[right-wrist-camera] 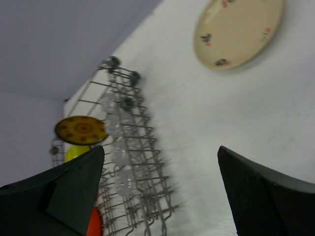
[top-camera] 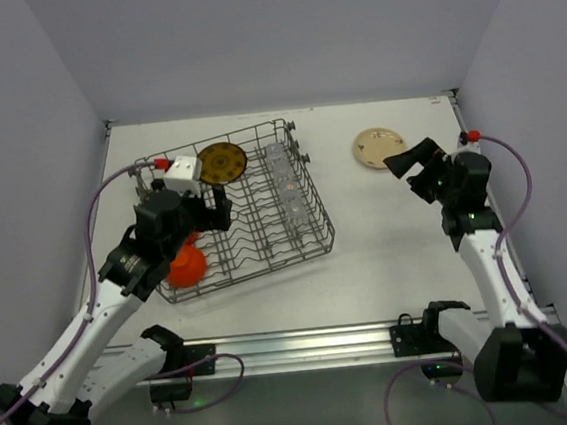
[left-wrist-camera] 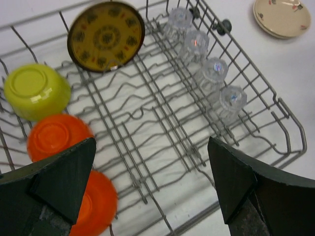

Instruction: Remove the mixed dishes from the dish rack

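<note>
The dish rack [top-camera: 320, 212] stands left of centre on the table. In it a brown-gold patterned plate [left-wrist-camera: 106, 35] stands on edge at the back. A lime-yellow bowl [left-wrist-camera: 35, 91] and two orange bowls [left-wrist-camera: 56, 135] [left-wrist-camera: 98, 204] lie upside down along the left side. Several clear glass cups [left-wrist-camera: 214, 71] line the right side. My left gripper [left-wrist-camera: 151, 147] hangs open above the rack's front part, holding nothing. A cream plate [top-camera: 380, 147] lies flat on the table at the back right. My right gripper [top-camera: 411, 160] is open and empty just beside that plate.
Grey walls close the table in on the left, back and right. A metal rail [top-camera: 306, 343] with both arm bases runs along the near edge. The rack's handle knobs [left-wrist-camera: 225, 24] stick out at its far right corner.
</note>
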Controlling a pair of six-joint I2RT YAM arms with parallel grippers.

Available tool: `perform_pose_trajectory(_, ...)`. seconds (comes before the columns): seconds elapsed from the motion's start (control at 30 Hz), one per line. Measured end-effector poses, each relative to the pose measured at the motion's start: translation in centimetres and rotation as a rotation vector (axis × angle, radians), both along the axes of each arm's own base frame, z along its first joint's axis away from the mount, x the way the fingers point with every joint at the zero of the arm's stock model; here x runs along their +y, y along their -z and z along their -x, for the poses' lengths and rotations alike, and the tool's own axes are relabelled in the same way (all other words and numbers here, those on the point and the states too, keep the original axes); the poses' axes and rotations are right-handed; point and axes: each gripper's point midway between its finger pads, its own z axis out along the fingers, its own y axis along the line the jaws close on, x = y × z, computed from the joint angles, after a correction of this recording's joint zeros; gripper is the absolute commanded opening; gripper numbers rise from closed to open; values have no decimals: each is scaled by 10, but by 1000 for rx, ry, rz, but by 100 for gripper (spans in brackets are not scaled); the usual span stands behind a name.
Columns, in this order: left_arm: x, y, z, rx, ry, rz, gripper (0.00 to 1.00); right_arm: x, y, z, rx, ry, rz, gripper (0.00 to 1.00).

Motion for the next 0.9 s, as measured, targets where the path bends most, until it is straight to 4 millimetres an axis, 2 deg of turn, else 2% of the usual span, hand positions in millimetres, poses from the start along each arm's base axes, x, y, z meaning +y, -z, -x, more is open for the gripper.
perform_pose_trajectory(0.07,-9,-25,-26,-33,-1,-51,100,18,-27,26,-147,-81,-31,99)
perform_pose_trajectory(0.13,-16,-50,-54,-95,1,-117,100,36,-41,50,-229,-178,-59,99)
perform_pose_trajectory(0.23,-17,-63,-95,-160,-11,-280,100,54,-53,71,-278,-299,-62,99)
perform_pose_trajectory(0.33,-8,-54,-135,-168,-2,-448,100,61,-48,85,-267,-369,-43,99)
perform_pose_trajectory(0.4,5,-38,-160,-141,9,-558,100,63,-47,92,-264,-394,-27,99)
perform_pose_trajectory(0.53,17,-14,-199,-92,88,-687,100,71,-50,105,-298,-450,-25,99)
perform_pose_trajectory(0.8,2,17,-237,-42,313,-830,100,77,-42,112,-287,-505,-23,99)
perform_pose_trajectory(0.9,4,37,-242,2,381,-843,97,78,-40,114,-291,-516,-26,99)
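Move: The brown plate stands in the far row of the rack, about 25 cm ahead of my left hand, some 3 cm to its right and 13 cm lower. The green bowl sits about 16 cm left of the plate and 7 cm nearer me; the farthest glass stands some 15 cm right of the plate, about level with it. From my right hand the brown plate lies roughly 48 cm left, 14 cm ahead and 9 cm down. I swing my empty left hand about 24 cm forward over the rack to the brown plate, arching up some 6 cm and then sinking to a little below where I began. On the way I roll it about 50 degrees, left side rising, and turn it clockwise, fingers wide open. My right hand, also open, backs off from the cream plates, about 11 cm back and 8 cm left, rising slightly and turning counter-clockwise. ##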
